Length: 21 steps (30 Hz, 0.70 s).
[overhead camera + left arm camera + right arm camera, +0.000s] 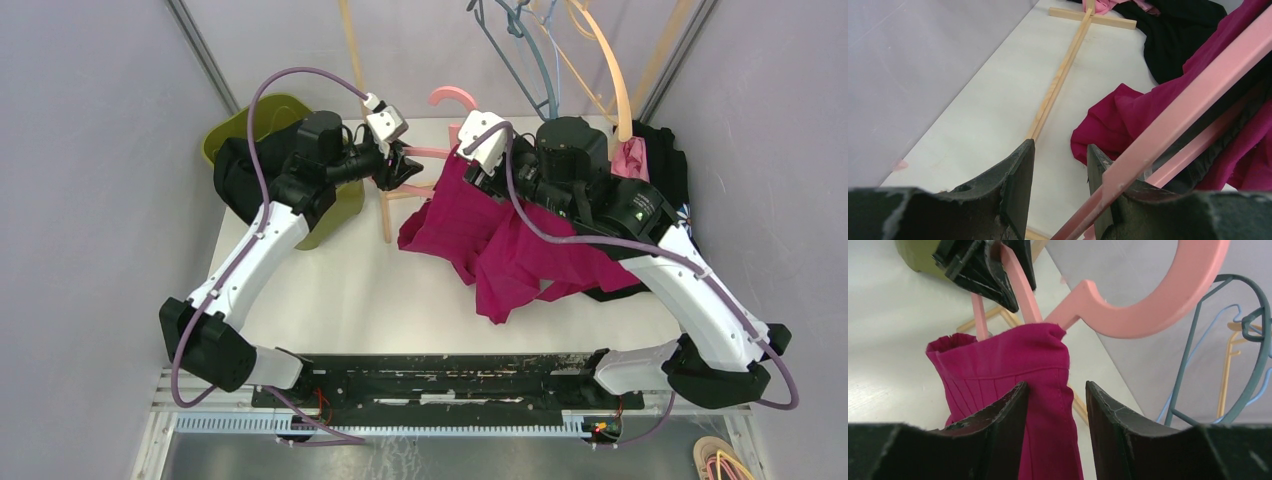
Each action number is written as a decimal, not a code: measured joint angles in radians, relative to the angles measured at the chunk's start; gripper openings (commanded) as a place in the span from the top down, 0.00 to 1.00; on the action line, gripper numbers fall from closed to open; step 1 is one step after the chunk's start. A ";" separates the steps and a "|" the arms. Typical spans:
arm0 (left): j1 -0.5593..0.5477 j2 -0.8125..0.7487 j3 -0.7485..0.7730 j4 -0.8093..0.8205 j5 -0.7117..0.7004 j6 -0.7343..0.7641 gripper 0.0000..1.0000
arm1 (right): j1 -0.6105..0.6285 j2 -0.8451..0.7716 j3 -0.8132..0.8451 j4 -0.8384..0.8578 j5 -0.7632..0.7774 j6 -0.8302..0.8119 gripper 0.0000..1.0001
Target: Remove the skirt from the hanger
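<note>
A magenta skirt [500,240] hangs from a pink plastic hanger [452,97] at the back middle of the table, and its hem spills onto the table. My left gripper [400,168] is at the hanger's left arm. In the left wrist view the pink hanger [1193,95] runs slantwise past the right finger and down between the jaws, which stand apart around my left gripper [1058,147]. My right gripper [1055,385] is open around the skirt [1008,360] at its waistband. The cloth touches the left finger and a gap shows on the right. The hanger [1158,310] hook curves above.
An olive bin [255,120] with a black garment [235,175] stands at the back left. A wooden stand [1063,75] lies on the table. Dark clothes [665,160] are piled at the back right. Several hangers [530,50] hang at the rear, among them a teal hanger [1218,350].
</note>
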<state>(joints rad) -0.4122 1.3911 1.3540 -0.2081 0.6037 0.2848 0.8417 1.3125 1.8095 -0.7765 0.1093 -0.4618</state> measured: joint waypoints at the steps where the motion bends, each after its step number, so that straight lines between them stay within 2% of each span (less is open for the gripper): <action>1: 0.000 -0.002 0.000 0.000 0.000 0.000 0.97 | -0.004 0.000 0.000 -0.010 0.005 -0.006 0.48; 9: 0.000 -0.023 0.000 -0.004 -0.009 0.000 0.97 | -0.040 0.002 -0.013 -0.008 0.021 -0.041 0.50; 13: 0.000 -0.023 0.000 -0.010 -0.024 0.000 0.97 | -0.045 0.010 -0.024 0.005 0.019 -0.042 0.56; 15: 0.000 -0.023 0.000 -0.018 -0.028 0.000 0.97 | -0.047 0.014 -0.033 0.006 0.014 -0.042 0.62; 21: 0.004 -0.023 0.000 -0.037 -0.055 0.031 0.97 | -0.047 0.018 -0.051 -0.019 -0.032 -0.052 0.98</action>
<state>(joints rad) -0.4080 1.3678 1.3537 -0.2455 0.5488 0.3153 0.7948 1.3304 1.7580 -0.7952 0.0772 -0.5137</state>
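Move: The right hand's open fingers are just short of the magenta skirt's waistband edge on the hanger, about 2 cm ahead, 2 cm left and 3 cm below. The pink hanger's hook rises some 9 cm ahead and 3 cm left, about level; a teal hanger hangs roughly 15 cm ahead and 6 cm right. From the left hand, still holding the hanger, that edge lies about 9 cm right, 2 cm back and 5 cm up. The right hand edges forward, then sinks about 3 cm and pinches the skirt's waistband beside the hook. ##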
